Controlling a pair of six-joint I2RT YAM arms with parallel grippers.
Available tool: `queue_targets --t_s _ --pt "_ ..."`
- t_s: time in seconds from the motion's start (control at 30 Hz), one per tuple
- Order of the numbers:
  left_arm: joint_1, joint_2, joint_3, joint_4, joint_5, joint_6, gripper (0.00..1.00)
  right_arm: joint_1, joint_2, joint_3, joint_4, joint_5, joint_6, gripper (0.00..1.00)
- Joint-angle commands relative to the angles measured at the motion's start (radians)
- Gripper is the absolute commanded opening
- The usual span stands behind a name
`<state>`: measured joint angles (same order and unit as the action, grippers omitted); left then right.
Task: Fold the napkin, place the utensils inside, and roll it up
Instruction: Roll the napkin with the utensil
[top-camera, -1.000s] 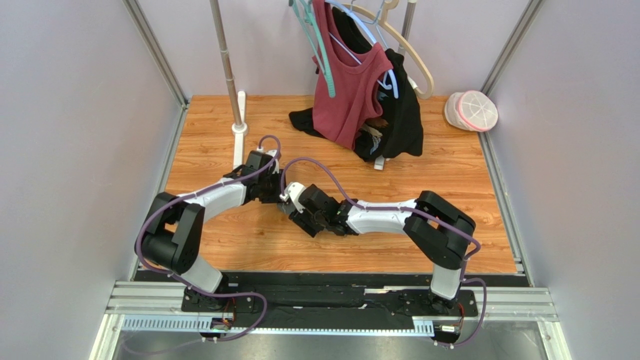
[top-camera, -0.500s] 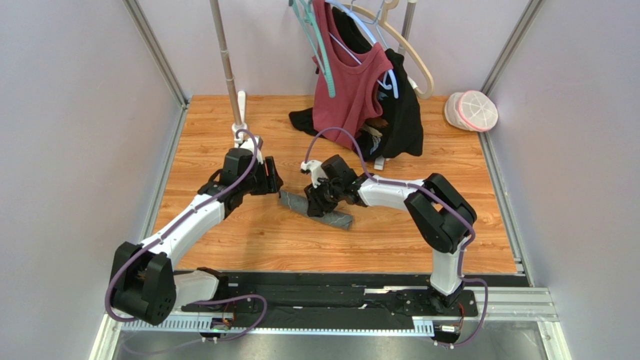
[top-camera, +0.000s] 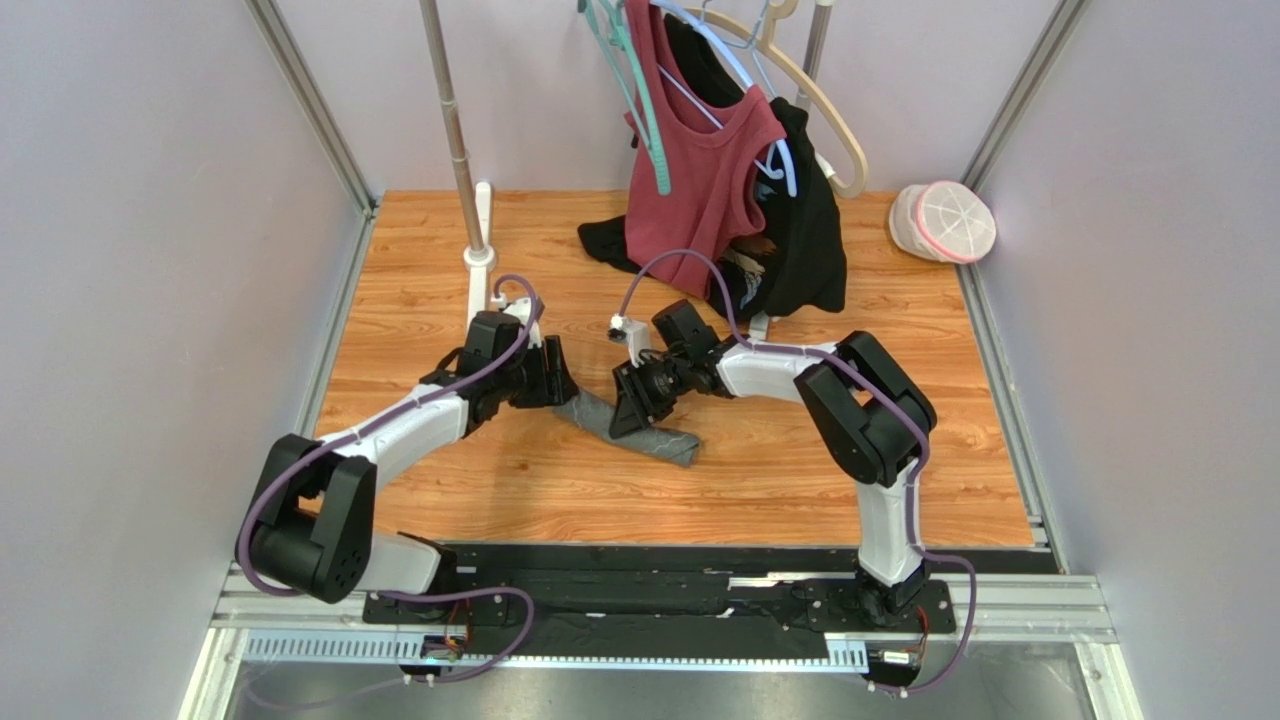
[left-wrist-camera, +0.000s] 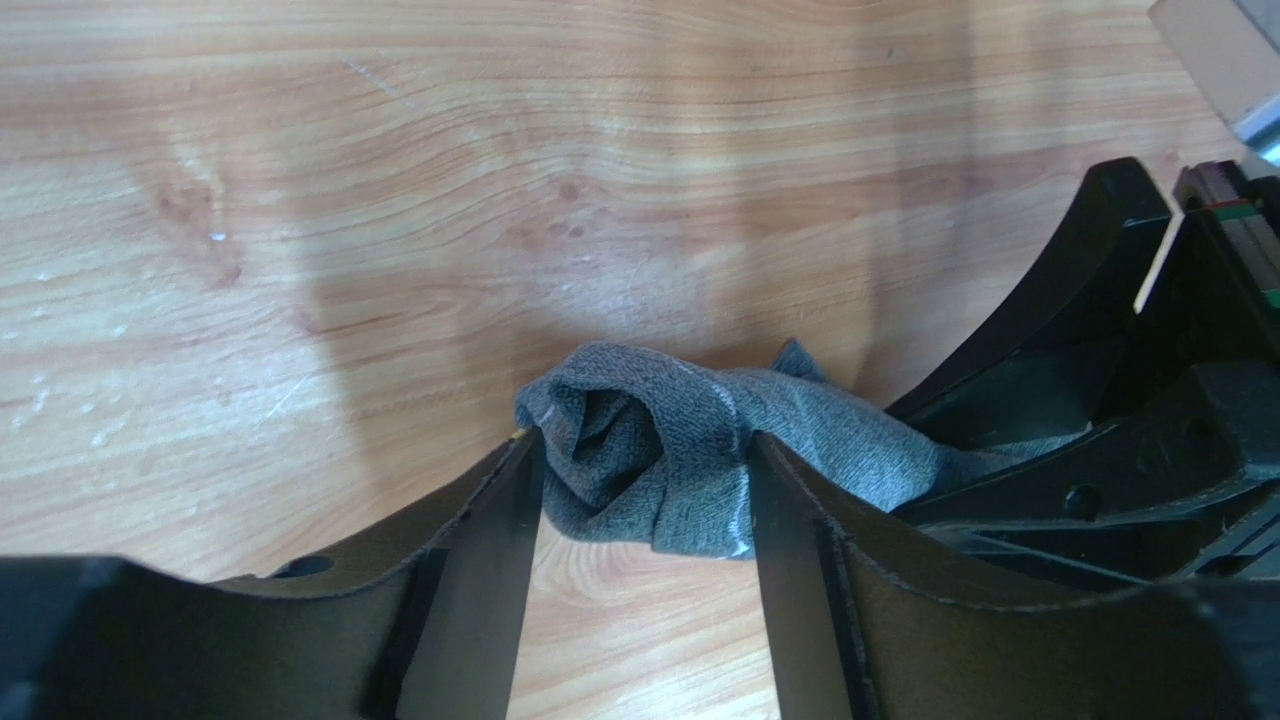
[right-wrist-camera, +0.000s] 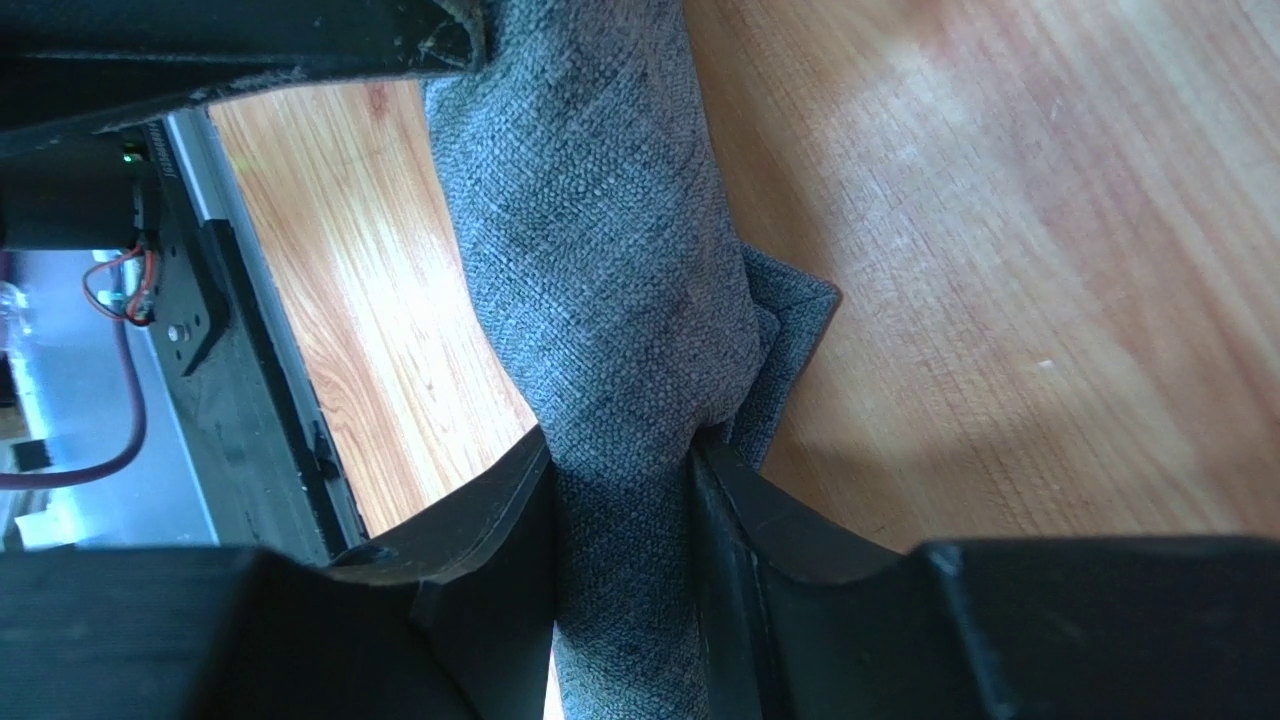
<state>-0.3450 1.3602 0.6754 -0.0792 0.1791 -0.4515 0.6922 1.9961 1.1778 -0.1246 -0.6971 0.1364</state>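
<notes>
The napkin (top-camera: 661, 435) is a dark grey roll lying slantwise on the wooden table (top-camera: 842, 480). My left gripper (top-camera: 559, 384) is at the roll's upper left end. In the left wrist view that coiled end of the napkin (left-wrist-camera: 661, 450) sits right at the tips, and the left gripper (left-wrist-camera: 639, 458) stands open on either side of it. My right gripper (top-camera: 639, 393) comes in from the right. In its wrist view the right gripper (right-wrist-camera: 624, 473) is shut on the napkin (right-wrist-camera: 601, 270), pinching the roll narrow. The utensils are hidden.
A maroon top (top-camera: 699, 180) and a black garment (top-camera: 809, 240) hang from hangers at the back. A metal pole (top-camera: 451, 120) rises from a white base (top-camera: 481, 248) at the back left. A pink-white round container (top-camera: 944, 221) lies in the far right corner.
One second ago both grippers crowded over the napkin and hid it. The right gripper has since narrowed onto the roll. The left gripper widened and now sits at the roll's end.
</notes>
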Motion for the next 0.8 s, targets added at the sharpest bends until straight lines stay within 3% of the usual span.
queue_targets --t_s 0.0,0.1,0.17,0.27,0.5,0.77 --pt "0.003 0.033 0.012 0.068 0.039 -0.012 0.49 -0.005 0.055 -0.009 -0.092 -0.013 0.019 0.39" --pt "0.003 0.063 0.015 0.064 0.054 -0.015 0.28 -0.008 0.041 -0.006 -0.092 -0.01 0.022 0.44" --pt "0.003 0.086 0.018 0.053 0.051 -0.016 0.17 -0.011 0.029 0.0 -0.098 -0.005 0.022 0.54" --pt "0.003 0.118 0.032 0.029 0.043 -0.016 0.09 -0.011 -0.016 0.008 -0.116 0.027 0.017 0.61" --pt "0.003 0.207 0.119 -0.033 0.045 -0.01 0.04 0.01 -0.172 -0.026 -0.126 0.203 -0.021 0.66" --pt "0.005 0.269 0.179 -0.082 0.053 0.01 0.03 0.159 -0.316 -0.153 -0.004 0.556 -0.132 0.67"
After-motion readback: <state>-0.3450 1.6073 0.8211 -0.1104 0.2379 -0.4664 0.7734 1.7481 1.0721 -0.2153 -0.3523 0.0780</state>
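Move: The rolled napkin's left end lies about 2 cm ahead of the left hand, 2 cm to its right and 3 cm below it. The roll's middle, already between the right fingers, is about 10 cm right of the left hand and 2 cm nearer the base. From the right hand, that middle is about 1 cm back, 1 cm right and 1 cm lower; the left end is some 8 cm left and 4 cm ahead, and the right end some 9 cm right and 3 cm back. The rolled napkin's left end is pinched by the left fingers, which shut as that hand sinks about 3 cm, then creeps forward and right with its tips tilting steeper. Meanwhile the right hand opens to let go of the roll's middle, rises some 3 cm and draws right along it about as far, tilting some 20 degrees. ##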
